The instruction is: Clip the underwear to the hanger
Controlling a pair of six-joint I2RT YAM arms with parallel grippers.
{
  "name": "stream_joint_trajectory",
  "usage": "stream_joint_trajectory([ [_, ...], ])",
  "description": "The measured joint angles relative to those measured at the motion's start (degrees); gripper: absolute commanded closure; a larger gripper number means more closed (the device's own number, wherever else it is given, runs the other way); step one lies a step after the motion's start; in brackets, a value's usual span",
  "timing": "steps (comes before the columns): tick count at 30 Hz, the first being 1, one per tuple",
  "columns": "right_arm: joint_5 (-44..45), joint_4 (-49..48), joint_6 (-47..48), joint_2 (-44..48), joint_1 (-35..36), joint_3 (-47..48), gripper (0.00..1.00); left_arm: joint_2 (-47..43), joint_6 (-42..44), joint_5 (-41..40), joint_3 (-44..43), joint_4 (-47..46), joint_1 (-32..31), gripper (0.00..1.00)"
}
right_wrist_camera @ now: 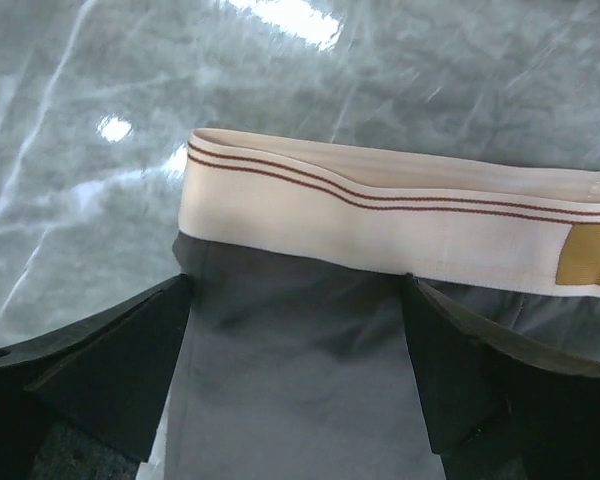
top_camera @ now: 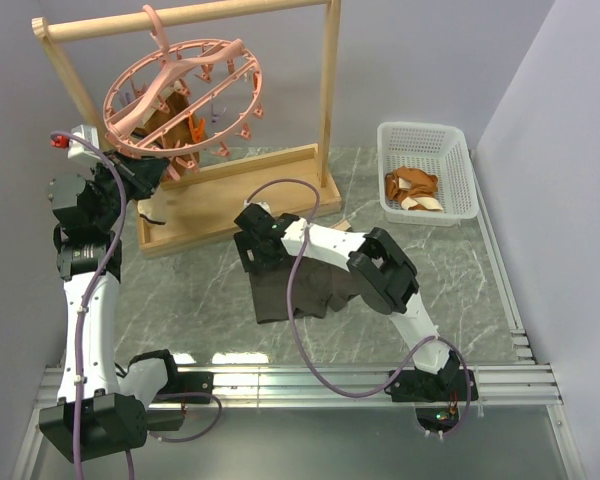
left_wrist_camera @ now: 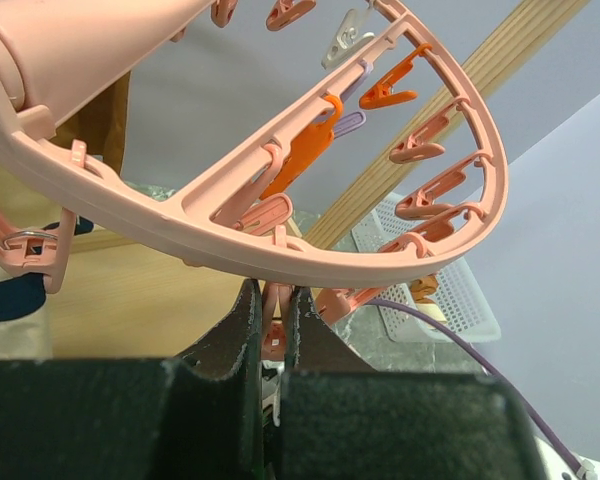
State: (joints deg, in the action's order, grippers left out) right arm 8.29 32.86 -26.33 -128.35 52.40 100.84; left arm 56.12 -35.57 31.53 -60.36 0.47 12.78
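The salmon-pink hanger [top_camera: 180,90] hangs tilted from the wooden rack's top bar. My left gripper [top_camera: 145,170] reaches up under its near-left rim. In the left wrist view the left gripper [left_wrist_camera: 273,300] is shut on a small pink clip [left_wrist_camera: 273,325] just below the ring [left_wrist_camera: 230,240]. The underwear [top_camera: 290,290] lies flat on the marble table, dark grey with a pale waistband [right_wrist_camera: 380,215]. My right gripper [right_wrist_camera: 298,285] hovers over it, open, with the fingertips [right_wrist_camera: 175,300] straddling the fabric just below the waistband. Nothing is gripped between them.
The wooden rack [top_camera: 330,100] stands on a flat wooden base [top_camera: 230,195] at the back left. A brown garment [top_camera: 170,120] hangs among the hanger's clips. A white mesh basket [top_camera: 450,140] at the back right holds orange-and-cream garments [top_camera: 412,188]. Purple cables loop along both arms.
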Motion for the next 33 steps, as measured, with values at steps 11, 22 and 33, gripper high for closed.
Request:
stream_joint_trajectory([
  [11, 3.6, 3.5, 1.0, -5.2, 0.2, 7.7, 0.88, 0.0, 0.0, 0.0, 0.1, -0.1, 0.0, 1.0],
  [22, -2.8, -13.4, 4.7, 5.2, -1.0, -11.5, 1.0, 0.0, 1.5, 0.5, 0.1, 0.5, 0.0, 1.0],
  [33, -3.4, -37.4, 6.5, 18.8, -1.0, -22.9, 1.0, -0.2, 1.3, 2.8, 0.1, 0.2, 0.0, 1.0],
])
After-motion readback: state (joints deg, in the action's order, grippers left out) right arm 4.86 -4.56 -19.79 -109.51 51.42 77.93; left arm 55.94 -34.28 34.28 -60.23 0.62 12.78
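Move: The left end of the underwear's waistband lies about 3 cm ahead of my right fingers, 1 cm to their left and 1 cm below. The grey body spreads some 10 cm to the right and 2 cm back. The wooden tray's middle is roughly 14 cm ahead, 3 cm left. From my left hand, that waistband end is about 12 cm right, 1 cm ahead and 38 cm below. I ease my open right hand about 2 cm forward onto the waistband's left end and shut the fingers on it, pinching the band into a fold. I draw it a couple of centimetres back and to the right, then lift about 11 cm, going a little forward and left as the fingers swing up some 30 degrees towards forward-left. My left hand keeps its pinch on the hanger clip. ##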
